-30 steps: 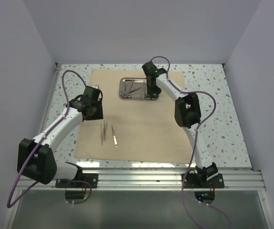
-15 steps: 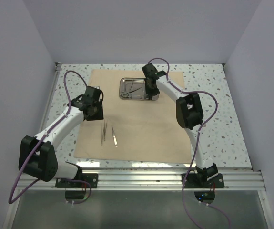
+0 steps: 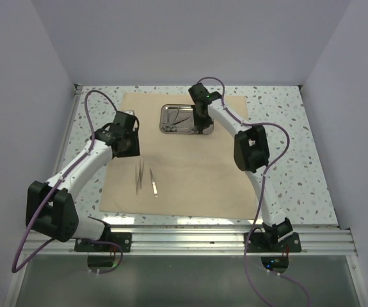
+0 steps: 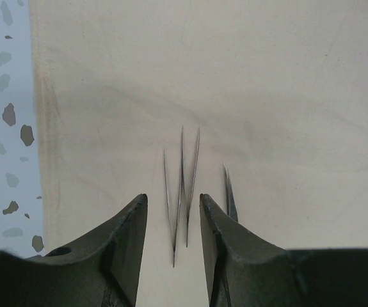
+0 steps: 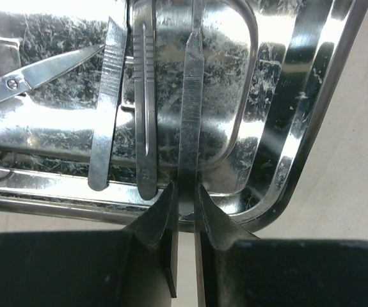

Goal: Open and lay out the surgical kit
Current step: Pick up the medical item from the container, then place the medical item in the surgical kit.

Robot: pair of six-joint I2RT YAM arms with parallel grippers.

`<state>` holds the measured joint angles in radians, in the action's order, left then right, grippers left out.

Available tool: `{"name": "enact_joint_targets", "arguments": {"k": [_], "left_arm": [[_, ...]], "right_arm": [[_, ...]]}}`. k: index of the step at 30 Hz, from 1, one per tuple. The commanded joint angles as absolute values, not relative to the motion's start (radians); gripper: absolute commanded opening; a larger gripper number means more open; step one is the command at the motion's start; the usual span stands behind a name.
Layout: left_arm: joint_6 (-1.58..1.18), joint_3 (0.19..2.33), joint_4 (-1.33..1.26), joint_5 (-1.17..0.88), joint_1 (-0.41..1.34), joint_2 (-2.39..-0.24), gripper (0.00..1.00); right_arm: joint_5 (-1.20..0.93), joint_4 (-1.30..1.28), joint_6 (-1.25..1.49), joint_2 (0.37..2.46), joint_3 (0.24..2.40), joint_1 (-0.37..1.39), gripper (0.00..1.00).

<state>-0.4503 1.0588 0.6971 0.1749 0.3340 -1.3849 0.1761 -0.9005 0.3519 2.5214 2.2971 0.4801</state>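
Note:
The surgical kit's beige cloth lies spread flat, with the shiny steel tray on its far part. My right gripper reaches into the tray's right end. In the right wrist view it is shut on the near end of a flat steel instrument that lies over the tray rim. Two similar handles and a pair of scissors lie to its left. My left gripper hangs open above thin tweezers on the cloth, with another pointed instrument beside them.
Speckled tabletop surrounds the cloth, and its left edge shows in the left wrist view. White walls close in the back and both sides. A metal rail runs along the near edge by the arm bases.
My right gripper's jaws have closed onto the flat instrument at the tray's rim. The left gripper has shifted only slightly and stays open.

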Motion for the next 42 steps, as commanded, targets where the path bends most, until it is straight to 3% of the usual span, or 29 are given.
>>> {"name": "enact_joint_targets", "arguments": {"k": [1,6,20,24,32,33,34,35,36,37,38,42], "left_arm": [[-0.419,1.126,0.669,0.160,0.324,-1.407,0.42],[-0.371,1.224,0.643,0.166,0.325,-1.466,0.44],[-0.376,1.627,0.614,0.137,0.377,-1.830,0.45],[-0.396,1.744,0.624,0.144,0.451,-1.942,0.44],[-0.446,2.069,0.675,0.115,0.529,-2.230,0.45],[-0.446,2.106,0.695,0.114,0.543,-2.258,0.45],[-0.448,2.140,0.704,0.110,0.551,-2.285,0.45],[-0.449,2.202,0.713,0.109,0.557,-2.337,0.45],[-0.449,2.227,0.725,0.104,0.566,-2.359,0.45],[-0.451,2.246,0.726,0.103,0.572,-2.388,0.45],[-0.453,2.256,0.724,0.101,0.575,-2.396,0.45],[-0.471,2.224,0.671,0.092,0.591,-2.411,0.47]], "right_arm": [[0.149,-0.997,0.324,2.478,2.310,0.494,0.00],[0.184,-0.939,0.314,2.271,2.136,0.489,0.00],[0.180,-0.801,0.405,1.691,1.395,0.488,0.00],[0.141,-0.769,0.466,1.516,1.119,0.492,0.00],[0.005,-0.759,0.555,1.281,0.848,0.514,0.00],[0.003,-0.759,0.552,1.263,0.830,0.517,0.05],[0.003,-0.765,0.548,1.255,0.824,0.518,0.19],[0.003,-0.782,0.548,1.249,0.821,0.518,0.50],[0.003,-0.796,0.546,1.241,0.825,0.518,0.70],[0.008,-0.810,0.545,1.220,0.830,0.517,0.80],[0.018,-0.836,0.545,1.209,0.834,0.518,0.85],[0.025,-0.877,0.549,1.140,0.867,0.518,0.86]]}}
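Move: The right hand has the scalpel's handle end; its laying place, bare cloth at the front right, is about 27 cm back, 12 cm right and 2 cm lower. The slotted handle left in the tray is 6 cm ahead and 3 cm left of this hand. From the left hand that handle is some 24 cm ahead, 22 cm right, 10 cm down, with the flat handle 2 cm and the scissors 8 cm to its left, the scissors 2 cm nearer. The right hand, still pinching the scalpel, carries it about 31 cm back and 12 cm right, arching up over the near rim and down to the bare front-right cloth, where the fingers open wide and the hand starts rising. Meanwhile the open left hand goes forward, rising at first, then swings right and sinks towards the slotted handle, about 23 cm right overall, turning some 15 degrees clockwise. ##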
